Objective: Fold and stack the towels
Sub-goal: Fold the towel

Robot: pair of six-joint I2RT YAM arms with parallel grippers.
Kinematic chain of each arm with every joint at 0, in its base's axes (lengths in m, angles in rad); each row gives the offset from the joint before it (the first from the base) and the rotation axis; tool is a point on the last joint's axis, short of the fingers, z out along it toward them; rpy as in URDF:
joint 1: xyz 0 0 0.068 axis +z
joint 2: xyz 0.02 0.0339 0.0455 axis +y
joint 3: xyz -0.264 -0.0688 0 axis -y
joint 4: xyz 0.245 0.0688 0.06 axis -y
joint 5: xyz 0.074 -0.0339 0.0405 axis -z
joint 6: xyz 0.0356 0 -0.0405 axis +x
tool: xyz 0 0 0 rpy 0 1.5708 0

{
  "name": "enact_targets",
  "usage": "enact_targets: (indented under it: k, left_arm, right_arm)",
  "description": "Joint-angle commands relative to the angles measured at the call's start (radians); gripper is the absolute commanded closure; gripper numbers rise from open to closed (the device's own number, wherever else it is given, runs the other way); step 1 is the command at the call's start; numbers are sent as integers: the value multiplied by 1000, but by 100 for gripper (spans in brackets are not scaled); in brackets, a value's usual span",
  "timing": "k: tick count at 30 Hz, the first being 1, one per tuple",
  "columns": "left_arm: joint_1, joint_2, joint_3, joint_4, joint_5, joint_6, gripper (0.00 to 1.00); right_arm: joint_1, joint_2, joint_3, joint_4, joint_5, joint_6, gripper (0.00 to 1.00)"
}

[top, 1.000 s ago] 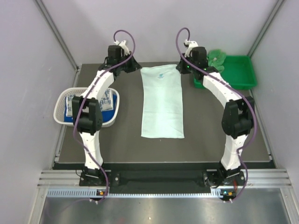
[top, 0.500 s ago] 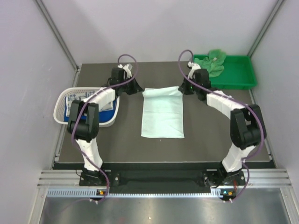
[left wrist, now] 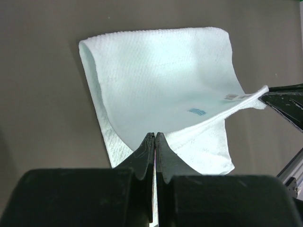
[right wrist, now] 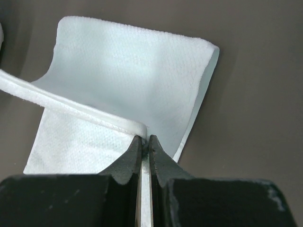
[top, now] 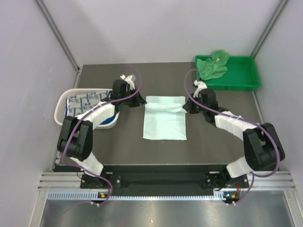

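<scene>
A pale mint-white towel (top: pixel 164 120) lies mid-table, its far edge lifted and curled over toward the near end. My left gripper (top: pixel 141 100) is shut on the far left corner of that towel (left wrist: pixel 161 94), my right gripper (top: pixel 187 107) shut on the far right corner (right wrist: pixel 128 90). In both wrist views the raised layer arches above the flat part. A bright green towel (top: pixel 213 65) sits crumpled in the green tray (top: pixel 244 75). Blue-grey patterned towels (top: pixel 85 100) and a royal blue one (top: pixel 110 123) lie in the white basket (top: pixel 60 113).
The white lattice basket stands at the left edge, close beside my left arm. The green tray sits at the back right corner. Grey walls close in the table on three sides.
Both grippers have pulled the towel's far edge toward the near side, so the long strip now shows as a shorter, doubled shape. Both arms have drawn back and lower.
</scene>
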Motion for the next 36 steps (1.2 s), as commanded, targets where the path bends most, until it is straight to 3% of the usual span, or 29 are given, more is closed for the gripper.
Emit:
enact_targets:
  k: [1,18,36]
  left_arm:
    - [-18,-76,-48,34,-31,20,100]
    - [-59,-236,-153,5,-80,8,100]
    - [-72,-251,-271,14,-51,-2,100]
  right_arm:
    - [16,-86,-39,73,19,8,100]
    - [68,-264,-176,65,37,28,100]
    - [121,-286,-274,97,71,43,100]
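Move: Both hands still hold the far edge of the towel above its lower half. The towel's near edge, where that edge is being taken, has its middle some 20 cm back, 11 cm to the right and 7 cm below the left hand, and about 17 cm back, 11 cm to the left and 7 cm below the right hand. The middle of the far bend lies about 3 cm ahead and 11 cm right of the left hand; the white basket is some 32 cm to the left and 4 cm back of the left hand. Keeping their pinch on the two corners, both hands draw the held edge back about 7 cm over the lower half towards the towel's near edge, side by side and with the wrists hardly turning. They slow midway and rise to about 2 cm above their starting height, then sink some 3 cm while still going back, the fingers staying shut. ##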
